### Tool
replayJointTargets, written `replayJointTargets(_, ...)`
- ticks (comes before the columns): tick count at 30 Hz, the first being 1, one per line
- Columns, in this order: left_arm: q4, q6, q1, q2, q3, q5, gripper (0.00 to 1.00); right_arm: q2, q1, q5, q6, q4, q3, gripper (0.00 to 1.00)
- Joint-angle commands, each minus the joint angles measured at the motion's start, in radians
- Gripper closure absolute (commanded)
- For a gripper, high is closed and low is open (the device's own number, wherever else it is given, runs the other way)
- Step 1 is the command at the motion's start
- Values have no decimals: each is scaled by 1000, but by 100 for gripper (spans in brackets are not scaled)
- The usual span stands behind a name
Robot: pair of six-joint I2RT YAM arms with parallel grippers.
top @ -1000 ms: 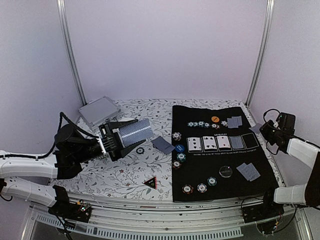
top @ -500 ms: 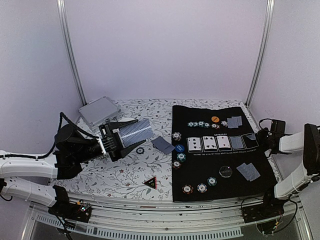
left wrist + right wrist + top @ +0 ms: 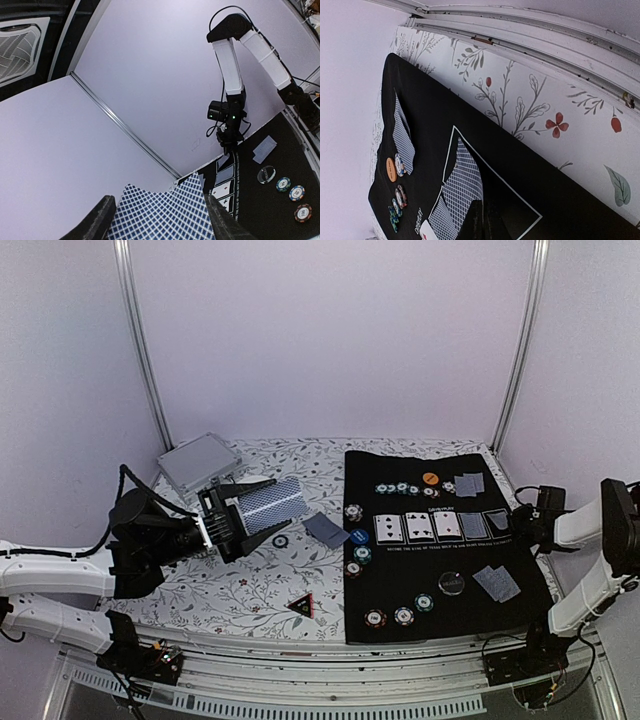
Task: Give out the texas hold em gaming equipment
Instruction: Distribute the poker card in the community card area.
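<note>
My left gripper (image 3: 247, 516) grips a blue-checked deck of playing cards (image 3: 272, 504), held above the floral table's left side; the left wrist view shows the deck (image 3: 165, 215) between both fingers (image 3: 97, 224). My right gripper (image 3: 517, 523) is shut on the edge of one face-down card (image 3: 462, 185), which tilts over the last outlined box at the right end of the black mat (image 3: 450, 560). In that row lie three face-up cards (image 3: 418, 527) and one face-down card (image 3: 473, 525). Poker chips (image 3: 400, 488), a blue button (image 3: 358, 536) and a disc (image 3: 452, 582) sit on the mat.
A silver case (image 3: 197, 462) lies at the back left. Two loose cards (image 3: 326, 530), a small ring (image 3: 281, 541) and a dark triangle (image 3: 301, 604) lie on the floral cloth. Card pairs (image 3: 468, 483) (image 3: 497, 583) and several chips (image 3: 403, 615) sit on the mat.
The right arm has swung in from the table's right edge, carrying its card left and down over the mat's last box. The left arm and deck have not moved.
</note>
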Motion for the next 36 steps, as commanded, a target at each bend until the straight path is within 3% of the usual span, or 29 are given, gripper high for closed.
replayJointTargets(1,15,6,-14,-16,4,-7,44,30,1,-16,22,20,-15,99)
replayJointTargets(8,15,6,-14,-16,4,-5,44,25,0,-13,32,23,-25,97)
replayJointTargets(11,15,6,-15,-16,4,-4,44,7,1,-8,51,20,-37,77)
replayJointTargets(14,15,4,-14,-16,5,-4,43,-18,-1,-8,74,18,-52,65)
replayJointTargets(23,15,5,-15,-17,5,-4,44,-135,0,22,126,-8,-75,58)
replayJointTargets(30,16,3,-15,-16,5,-2,44,-309,0,121,134,-151,-64,24)
replayJointTargets(33,15,0,-15,-16,5,1,44,-425,0,200,106,-194,-56,4)
replayJointTargets(36,15,-1,-14,-15,5,5,44,-512,1,128,-1,-103,-24,1)
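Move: The right hand holds the poker card low over the fifth, rightmost box of the community card area, whose middle lies some 3 cm left, 1 cm ahead and 2 cm below. At the same depth below, the face-down card in the fourth box is about 10 cm left and 1 cm ahead; the near card pair 16 cm back, 9 cm left; the far pair 14 cm ahead, 6 cm left. From the left hand, that box is roughly 22 cm ahead, 48 cm right and 31 cm below. Lets go of the card at the fifth box: the right hand first eases down about 1.5 cm and slightly back, its shut fingers starting to part near the lowest point. It then climbs quickly away, some 10 cm up with a little back and right, spreading the fingers fully, tipping them upward and turning slightly clockwise. ##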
